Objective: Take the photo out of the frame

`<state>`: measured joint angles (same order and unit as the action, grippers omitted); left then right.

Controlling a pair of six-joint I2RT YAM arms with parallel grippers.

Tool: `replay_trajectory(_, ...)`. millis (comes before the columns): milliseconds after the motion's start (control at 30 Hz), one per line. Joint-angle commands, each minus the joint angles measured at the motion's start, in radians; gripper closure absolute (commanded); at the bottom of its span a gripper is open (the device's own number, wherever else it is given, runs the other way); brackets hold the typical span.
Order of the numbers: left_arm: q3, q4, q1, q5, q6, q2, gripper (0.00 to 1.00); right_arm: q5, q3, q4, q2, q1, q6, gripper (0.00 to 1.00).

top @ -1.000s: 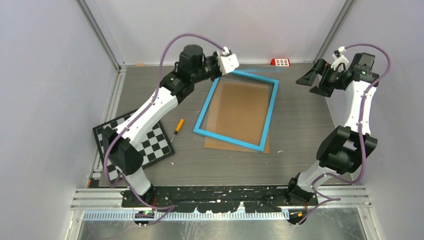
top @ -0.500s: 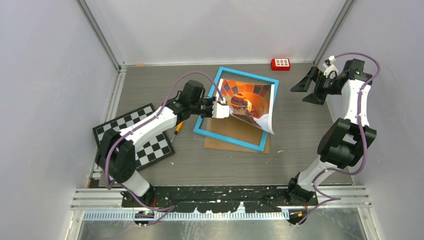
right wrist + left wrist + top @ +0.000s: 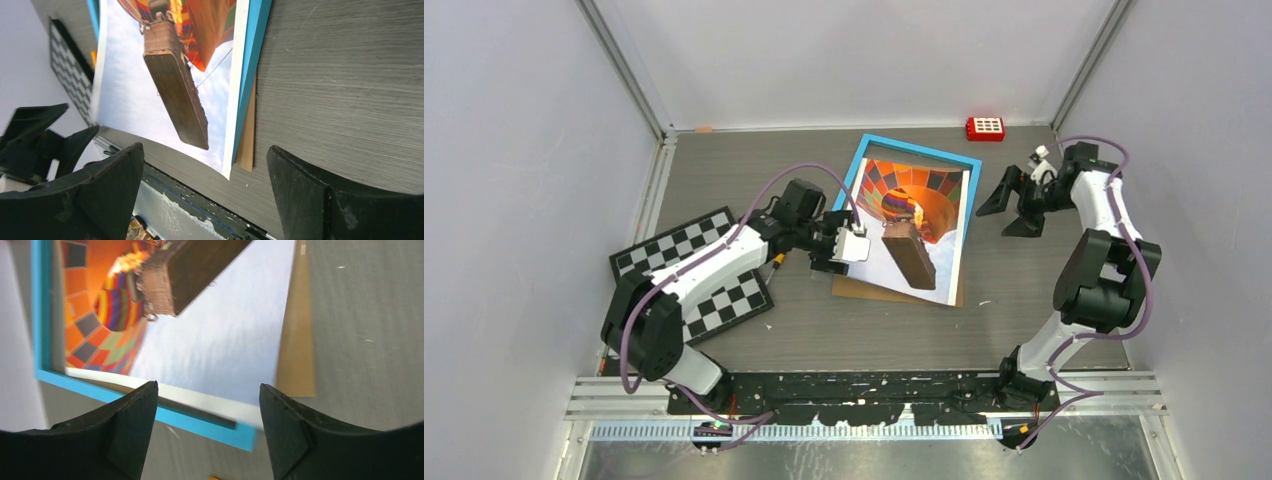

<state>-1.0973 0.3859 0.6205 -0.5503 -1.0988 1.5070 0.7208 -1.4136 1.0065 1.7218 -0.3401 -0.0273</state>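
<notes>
The photo [image 3: 904, 212], a hot air balloon print, lies face up across the blue frame [image 3: 919, 143], hiding most of it. A brown backing board [image 3: 874, 291] pokes out beneath the near edge. My left gripper [image 3: 852, 246] is open at the photo's left edge with nothing between its fingers. In the left wrist view the photo [image 3: 225, 340] and frame [image 3: 42, 315] lie just beyond the open left gripper [image 3: 207, 387]. My right gripper [image 3: 1007, 212] is open and empty, right of the frame. Its wrist view shows the photo [image 3: 130, 90], the frame's edge [image 3: 252, 70] and the open right gripper [image 3: 205, 149].
A black-and-white chequered board [image 3: 694, 275] lies at the left under my left arm. An orange-handled screwdriver [image 3: 776, 262] sits between it and the frame. A red block [image 3: 985, 128] rests at the back wall. Grey walls enclose the table.
The frame first lay empty with my left gripper at its far corner. The left gripper then came down with the photo, laid it face up and opened. The right arm swung in toward the frame.
</notes>
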Motion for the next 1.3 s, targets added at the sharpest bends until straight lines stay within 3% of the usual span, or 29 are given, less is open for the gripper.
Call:
replay_trajectory(0, -0.052, 0.210, -0.004, -0.031, 0.067, -0.105, 0.18, -0.116, 0.024, -0.107, 0.010, 0.071, -0.063, 0.05)
replay_trajectory(167, -0.087, 0.301, -0.054, -0.043, 0.282, -0.154, 0.03, -0.207, 0.009, -0.177, 0.107, 0.126, -0.117, 0.05)
replay_trajectory(267, -0.088, 0.232, -0.095, 0.054, 0.473, -0.133, 0.00, -0.234, -0.031, -0.193, 0.185, 0.142, -0.141, 0.05)
replay_trajectory(400, -0.187, 0.133, -0.180, 0.136, 0.833, 0.020, 0.00, -0.259, -0.088, -0.187, 0.275, 0.164, -0.152, 0.04)
replay_trajectory(533, -0.345, 0.149, -0.224, 0.162, 1.018, 0.195, 0.00, -0.241, -0.126, -0.165, 0.336, 0.177, -0.164, 0.05)
replay_trajectory(933, -0.543, 0.173, -0.244, 0.265, 1.228, 0.532, 0.02, -0.226, -0.095, -0.084, 0.367, 0.193, -0.204, 0.04)
replay_trajectory(1267, -0.410, 0.174, -0.257, 0.207, 1.403, 0.496, 0.00, -0.204, 0.119, -0.126, 0.263, 0.199, -0.291, 0.00)
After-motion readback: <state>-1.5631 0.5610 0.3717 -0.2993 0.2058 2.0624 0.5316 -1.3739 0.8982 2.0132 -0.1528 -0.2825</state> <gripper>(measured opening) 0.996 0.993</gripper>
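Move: The left hand hangs low over the photo's near left corner. From it, the middle of the frame's left side is about 13 cm ahead, 4 cm left and 13 cm below, the photo's middle 7 cm ahead and 8 cm right, and the screwdriver 2 cm ahead and 16 cm left. From the right hand, the middle of the frame's right side is 3 cm ahead, 6 cm left and 13 cm down. The photo's middle lies 2 cm ahead and 20 cm left, the red box 22 cm ahead and 2 cm left. Both open hands close in on the frame's long sides. The left backs some 3 cm off the photo's corner, opening fully, then swings forward about 15 cm, left and down to hover astride the left side, rolling a quarter turn counter-clockwise. The right sinks 11 cm while easing forward, then slides level back and left to bracket the right side, tipping steeper. ##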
